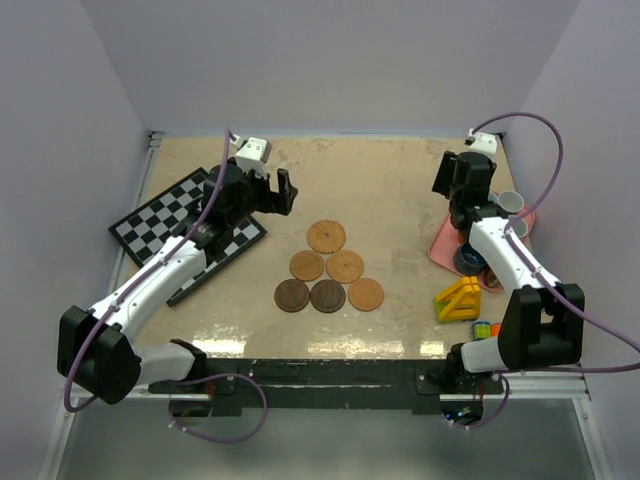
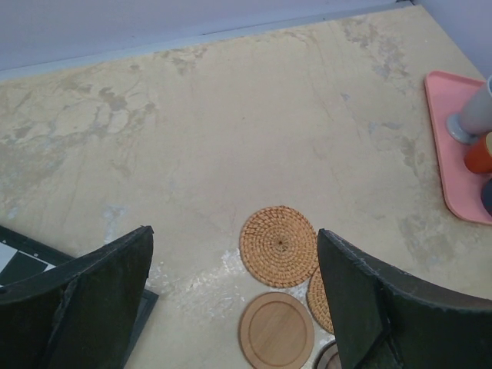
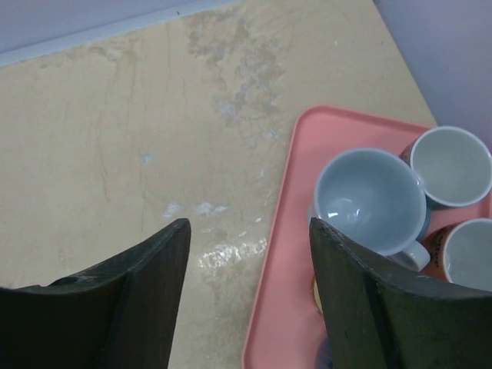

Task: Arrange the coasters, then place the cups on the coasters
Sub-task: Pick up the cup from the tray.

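Note:
Six coasters lie in a triangle mid-table: a woven tan coaster [image 1: 326,236] at the top, two tan ones [image 1: 307,265] below it, then two dark brown coasters [image 1: 292,295] and a tan one [image 1: 366,294]. My left gripper [image 1: 270,195] [image 2: 234,233] hangs open and empty left of the top woven coaster [image 2: 278,246]. The cups stand on a pink tray [image 1: 445,245] [image 3: 277,254] at the right: a pale blue-grey cup [image 3: 371,198], two cups with whitish insides, an orange cup [image 3: 469,254] and a dark blue cup. My right gripper [image 1: 463,195] [image 3: 248,224] is open over the tray's left rim, beside the pale cup, holding nothing.
A black-and-white chessboard [image 1: 185,225] lies at the left under my left arm. A yellow triangular frame [image 1: 460,300] and small coloured blocks [image 1: 487,329] sit near the right arm's base. Walls close the table at the back and sides.

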Controlling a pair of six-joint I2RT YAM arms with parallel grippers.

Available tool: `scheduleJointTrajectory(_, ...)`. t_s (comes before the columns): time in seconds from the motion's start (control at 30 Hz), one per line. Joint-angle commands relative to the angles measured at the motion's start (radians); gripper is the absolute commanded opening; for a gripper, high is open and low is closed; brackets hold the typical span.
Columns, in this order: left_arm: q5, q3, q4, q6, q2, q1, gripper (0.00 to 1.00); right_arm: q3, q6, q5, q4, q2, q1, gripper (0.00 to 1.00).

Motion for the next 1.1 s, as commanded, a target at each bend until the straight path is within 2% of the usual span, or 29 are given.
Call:
scheduleJointTrajectory(0.0, 0.029, 0.002, 0.044, -0.027, 0.003, -0.018, 0.92, -0.014, 0.050, 0.049, -0.019, 0.000, -0.024, 0.65)
scheduleJointTrajectory(0.17, 0.035, 0.011, 0.035, -0.029, -0.005, -0.018, 0.92, -0.023, 0.064, 0.037, -0.066, 0.039, -0.038, 0.64)
scheduleJointTrajectory(0.4, 0.035, 0.014, 0.035, -0.031, -0.013, -0.018, 0.92, -0.016, 0.058, 0.055, -0.137, 0.118, -0.044, 0.54)
scheduleJointTrajectory(0.6, 0.042, 0.016, 0.035, -0.037, -0.014, -0.018, 0.92, -0.019, 0.059, 0.055, -0.169, 0.161, -0.049, 0.52)
scheduleJointTrajectory(0.7, 0.048, 0.014, 0.033, -0.040, -0.014, -0.018, 0.92, -0.007, 0.067, 0.057, -0.193, 0.203, -0.060, 0.46)
scheduleJointTrajectory(1.0, 0.053, 0.017, 0.035, -0.044, -0.013, -0.018, 0.92, 0.015, 0.078, 0.045, -0.214, 0.282, -0.081, 0.46)
scheduleJointTrajectory(1.07, 0.053, 0.017, 0.033, -0.044, -0.014, -0.018, 0.92, 0.010, 0.075, 0.036, -0.204, 0.287, -0.081, 0.42)
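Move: The orange cup with the cream inside lies about 7 cm to the right hand's right, 5 cm back and 17 cm below. The tall grey-blue mug stands some 8 cm right of this hand and 1 cm ahead of it, 16 cm down; the dark blue mug sits roughly 13 cm back and 6 cm right, 17 cm below. From the left hand, the orange cup is about 54 cm right, 1 cm ahead and 22 cm below. The right hand heads down into the tray towards the left rim of the orange cup, sinking about 16 cm while easing a little right and back. The wrist tips the fingers some 30 degrees steeper and their gap narrows by about a third, staying open: the left finger ends outside the cup, the right one over its mouth. Contact with the rim can't be made out. ##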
